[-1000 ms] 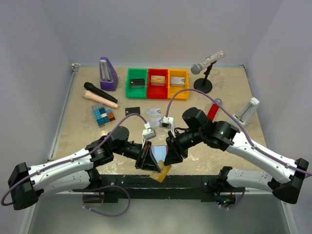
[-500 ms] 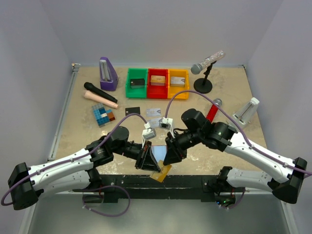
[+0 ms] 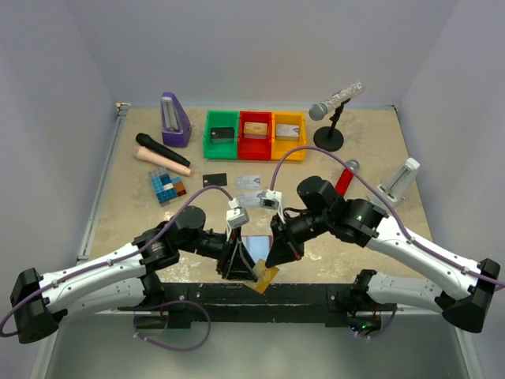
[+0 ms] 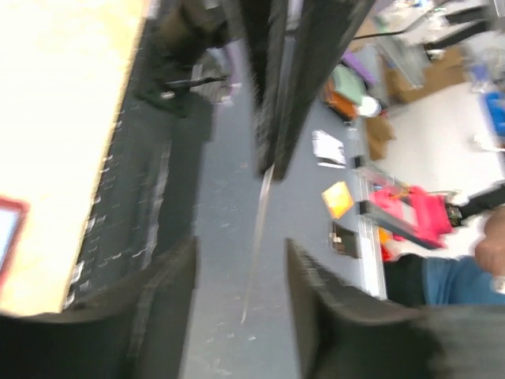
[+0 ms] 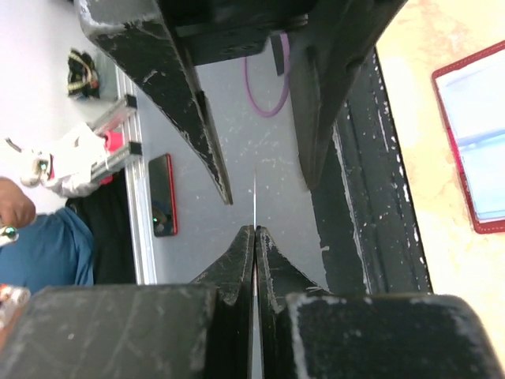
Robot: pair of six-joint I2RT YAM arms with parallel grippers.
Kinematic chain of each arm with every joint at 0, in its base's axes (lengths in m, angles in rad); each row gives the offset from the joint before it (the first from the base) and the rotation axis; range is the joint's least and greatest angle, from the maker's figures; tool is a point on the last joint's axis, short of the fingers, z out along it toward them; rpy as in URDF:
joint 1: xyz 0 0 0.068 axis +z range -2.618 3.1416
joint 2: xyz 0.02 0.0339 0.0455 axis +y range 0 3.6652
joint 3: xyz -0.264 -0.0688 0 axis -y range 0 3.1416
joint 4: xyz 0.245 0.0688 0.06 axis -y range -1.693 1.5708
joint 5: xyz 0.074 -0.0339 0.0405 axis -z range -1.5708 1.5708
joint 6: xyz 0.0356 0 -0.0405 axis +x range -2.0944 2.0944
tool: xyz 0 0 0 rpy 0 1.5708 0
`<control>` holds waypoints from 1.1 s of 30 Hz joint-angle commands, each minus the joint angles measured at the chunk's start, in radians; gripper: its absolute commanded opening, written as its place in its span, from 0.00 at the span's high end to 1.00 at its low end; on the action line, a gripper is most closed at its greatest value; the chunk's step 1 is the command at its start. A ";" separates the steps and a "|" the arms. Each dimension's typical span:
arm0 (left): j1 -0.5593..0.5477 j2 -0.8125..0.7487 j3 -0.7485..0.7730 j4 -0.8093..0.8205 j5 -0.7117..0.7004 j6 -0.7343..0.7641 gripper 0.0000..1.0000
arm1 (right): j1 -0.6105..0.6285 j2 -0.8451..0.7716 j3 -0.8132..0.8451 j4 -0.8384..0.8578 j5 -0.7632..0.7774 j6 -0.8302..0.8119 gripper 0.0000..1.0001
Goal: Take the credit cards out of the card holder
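The dark-red card holder (image 3: 256, 245) lies open on the table between my two grippers, its pale blue pockets facing up; its corner shows in the right wrist view (image 5: 473, 142). My right gripper (image 3: 279, 254) (image 5: 254, 229) is shut on a gold-orange credit card (image 3: 266, 277), which appears edge-on as a thin line (image 5: 255, 197) (image 4: 257, 229). The left gripper (image 3: 237, 264) (image 4: 241, 245) is open, its fingers standing on either side of that card without touching it. A black card (image 3: 214, 179) and silvery cards (image 3: 248, 182) lie flat further back.
Green (image 3: 222, 134), red (image 3: 255, 133) and yellow (image 3: 289, 133) bins stand at the back, beside a purple metronome (image 3: 174, 120). A black microphone (image 3: 162, 150) and coloured blocks (image 3: 166, 186) lie left. A microphone on a stand (image 3: 331, 106), a red microphone (image 3: 345, 180) and a white device (image 3: 398, 180) are right.
The left gripper has opened and let go of the gold-orange card. The right gripper has closed on that card. The left arm shifted slightly.
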 commanded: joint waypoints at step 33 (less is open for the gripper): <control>0.146 -0.645 -0.122 -0.515 -0.752 -0.106 0.23 | -0.652 0.720 0.235 0.393 0.418 0.396 1.00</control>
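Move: The right hand holds the gold card over the table's near edge; the free spot beside the laid-out cards lies about 36 cm ahead, 4 cm to its right and 21 cm below. From that hand the far silver card is some 36 cm ahead and 6 cm left, the near silver card 30 ahead and 4 left, the open card holder 10 ahead and 5 left, all about 21 below. From the left hand that spot is roughly 37 cm ahead, 7 right and 19 below. The right hand, still pinching the gold card with shut fingers, carries it away from the left hand and forward about 34 cm past the card holder towards the free table right of the silver cards, drifting some 8 cm right, sinking about 12 cm and turning roughly 70 degrees clockwise so that the fingers come to point forward, left and down. The left hand, already clear of its grip on the card, opens wider and draws off about 11 cm left and 9 cm forward, rising a little before sinking back, while it turns some 50 degrees counter-clockwise to face across the holder from its left. ##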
